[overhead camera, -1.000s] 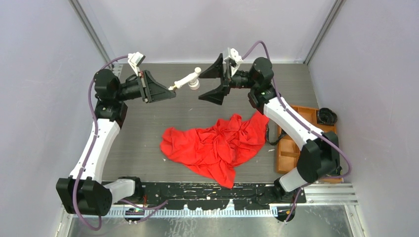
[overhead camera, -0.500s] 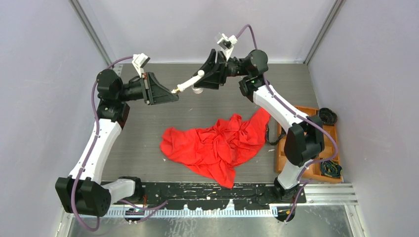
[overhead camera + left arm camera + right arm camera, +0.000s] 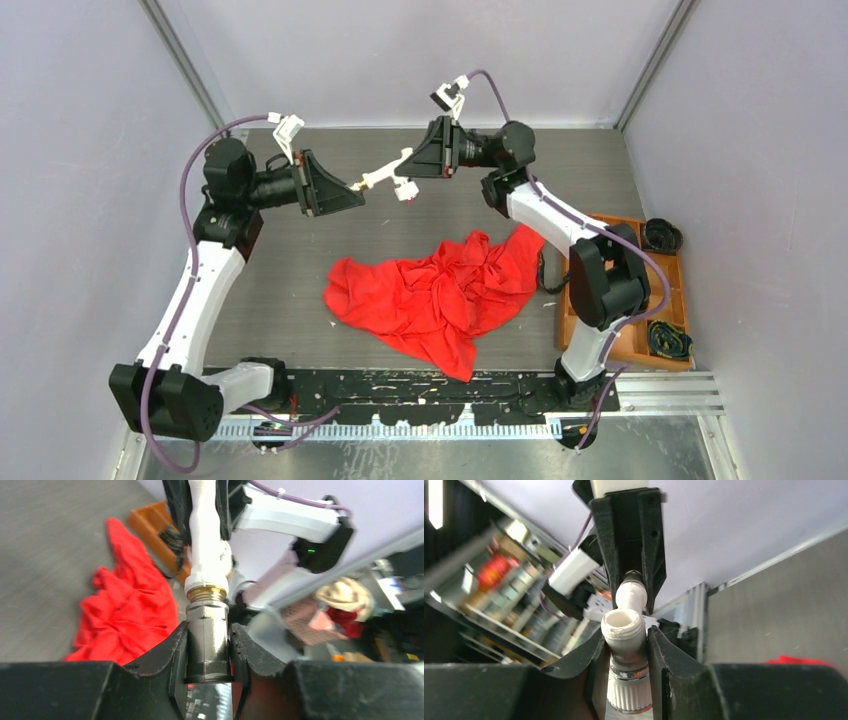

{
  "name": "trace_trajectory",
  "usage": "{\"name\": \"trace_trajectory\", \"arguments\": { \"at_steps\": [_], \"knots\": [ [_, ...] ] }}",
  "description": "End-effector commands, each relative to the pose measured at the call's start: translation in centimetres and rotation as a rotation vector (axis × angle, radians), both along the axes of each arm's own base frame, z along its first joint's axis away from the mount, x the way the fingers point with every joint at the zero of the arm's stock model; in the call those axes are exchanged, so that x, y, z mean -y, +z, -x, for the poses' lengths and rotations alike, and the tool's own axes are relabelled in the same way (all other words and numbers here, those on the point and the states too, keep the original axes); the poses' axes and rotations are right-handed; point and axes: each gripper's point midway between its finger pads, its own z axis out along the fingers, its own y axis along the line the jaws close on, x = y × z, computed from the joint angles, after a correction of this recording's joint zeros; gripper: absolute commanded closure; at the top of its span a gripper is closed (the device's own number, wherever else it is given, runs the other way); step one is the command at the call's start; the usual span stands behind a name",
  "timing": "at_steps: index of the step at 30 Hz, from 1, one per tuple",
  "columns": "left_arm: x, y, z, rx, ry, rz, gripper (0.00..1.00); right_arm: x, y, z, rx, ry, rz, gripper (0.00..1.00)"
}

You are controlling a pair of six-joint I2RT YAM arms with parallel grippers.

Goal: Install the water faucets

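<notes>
The water faucet (image 3: 385,172) hangs in the air over the far middle of the table, held from both ends. It is a white plastic tap with a brassy thread (image 3: 206,593) and a round knob (image 3: 405,190) hanging under it. My left gripper (image 3: 345,190) is shut on the grey metal fitting (image 3: 207,640) at the faucet's threaded tip. My right gripper (image 3: 422,162) is shut on the white body (image 3: 625,630), just above the ribbed knob (image 3: 626,690). In the left wrist view the fitting fills the gap between the fingers (image 3: 167,650).
A crumpled red cloth (image 3: 430,295) lies in the middle of the table below the faucet. An orange tray (image 3: 600,300) stands at the right edge with black coiled parts (image 3: 668,340) in it, and another black coil (image 3: 662,235) lies in its far corner. Grey walls close in on three sides.
My right gripper has gone from wide open to shut on the faucet body, and its wrist has rolled. The faucet and both grippers have stayed at about the same height; the left grip has held.
</notes>
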Motion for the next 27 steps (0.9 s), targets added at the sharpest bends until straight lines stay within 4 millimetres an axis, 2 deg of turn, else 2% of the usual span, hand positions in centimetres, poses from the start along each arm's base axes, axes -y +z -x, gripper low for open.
{"name": "trace_trajectory", "arguments": {
  "at_steps": [1,4,7,8,10,13,14,16,20,23,25,27],
  "knots": [
    [-1.5,-1.3,-2.6,0.285,0.188,-0.131,1.0,0.5,0.9,-0.4,-0.463,-0.05,-0.043,1.0],
    [-2.3,-3.2,-3.1,0.33,0.237,-0.2,1.0,0.6,-1.4,-1.2,-0.603,-0.09,-0.058,1.0],
    [-2.4,-3.9,-3.0,0.326,0.239,-0.212,1.0,0.7,-2.1,-1.5,-0.634,-0.117,-0.067,0.98],
    [-2.4,-4.1,-3.1,0.321,0.239,-0.215,1.0,0.7,-2.1,-1.7,-0.634,-0.129,-0.062,0.91],
    [-2.4,-4.2,-2.9,0.317,0.239,-0.208,1.0,0.6,-1.8,-1.9,-0.609,-0.153,-0.052,0.69],
    [-2.0,-3.3,-2.7,0.28,0.219,-0.164,1.0,0.6,-1.3,-1.9,-0.54,-0.18,-0.045,0.27],
    [-1.8,-2.9,-2.6,0.252,0.201,-0.143,1.0,0.6,-1.1,-1.8,-0.509,-0.183,-0.045,0.17],
    [-1.5,-1.7,-2.5,0.188,0.151,-0.084,1.0,0.8,-1.1,-1.6,-0.465,-0.184,-0.037,0.02],
    [-1.0,0.4,-2.0,0.049,0.04,0.002,1.0,2.0,-1.3,-1.4,-0.367,-0.217,0.017,0.0],
    [-0.9,2.0,-1.3,0.01,-0.002,0.032,1.0,3.8,-2.1,-2.1,-0.265,-0.326,0.115,0.0],
    [-0.8,2.7,-1.0,-0.029,-0.019,0.048,1.0,6.2,-2.4,-2.8,-0.151,-0.431,0.188,0.0],
    [-0.7,3.3,-0.5,-0.119,-0.045,0.065,1.0,9.7,-2.6,-4.0,0.028,-0.585,0.265,0.0]
  ]
}}
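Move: The right hand already grips the white faucet. The silver fitting it is being screwed into lies about 6 cm to this hand's left, 4 cm back and 2 cm lower. The red cloth lies on the table some 9 cm back, 6 cm to its right and roughly 38 cm below. From the left hand, which already holds the fitting, the faucet's middle lies about 5 cm to the right, 3 cm ahead and 1 cm up. Still gripping the faucet, the right fingers crank it in the left hand's fitting by just under 40 degrees, its underside swinging back towards the bases, while both hands sink together some 6–7 cm. The right fingers then open wide and let go, and that hand rises slightly and draws off to its right. The left keeps hold of the fitting and climbs back most of the way. ##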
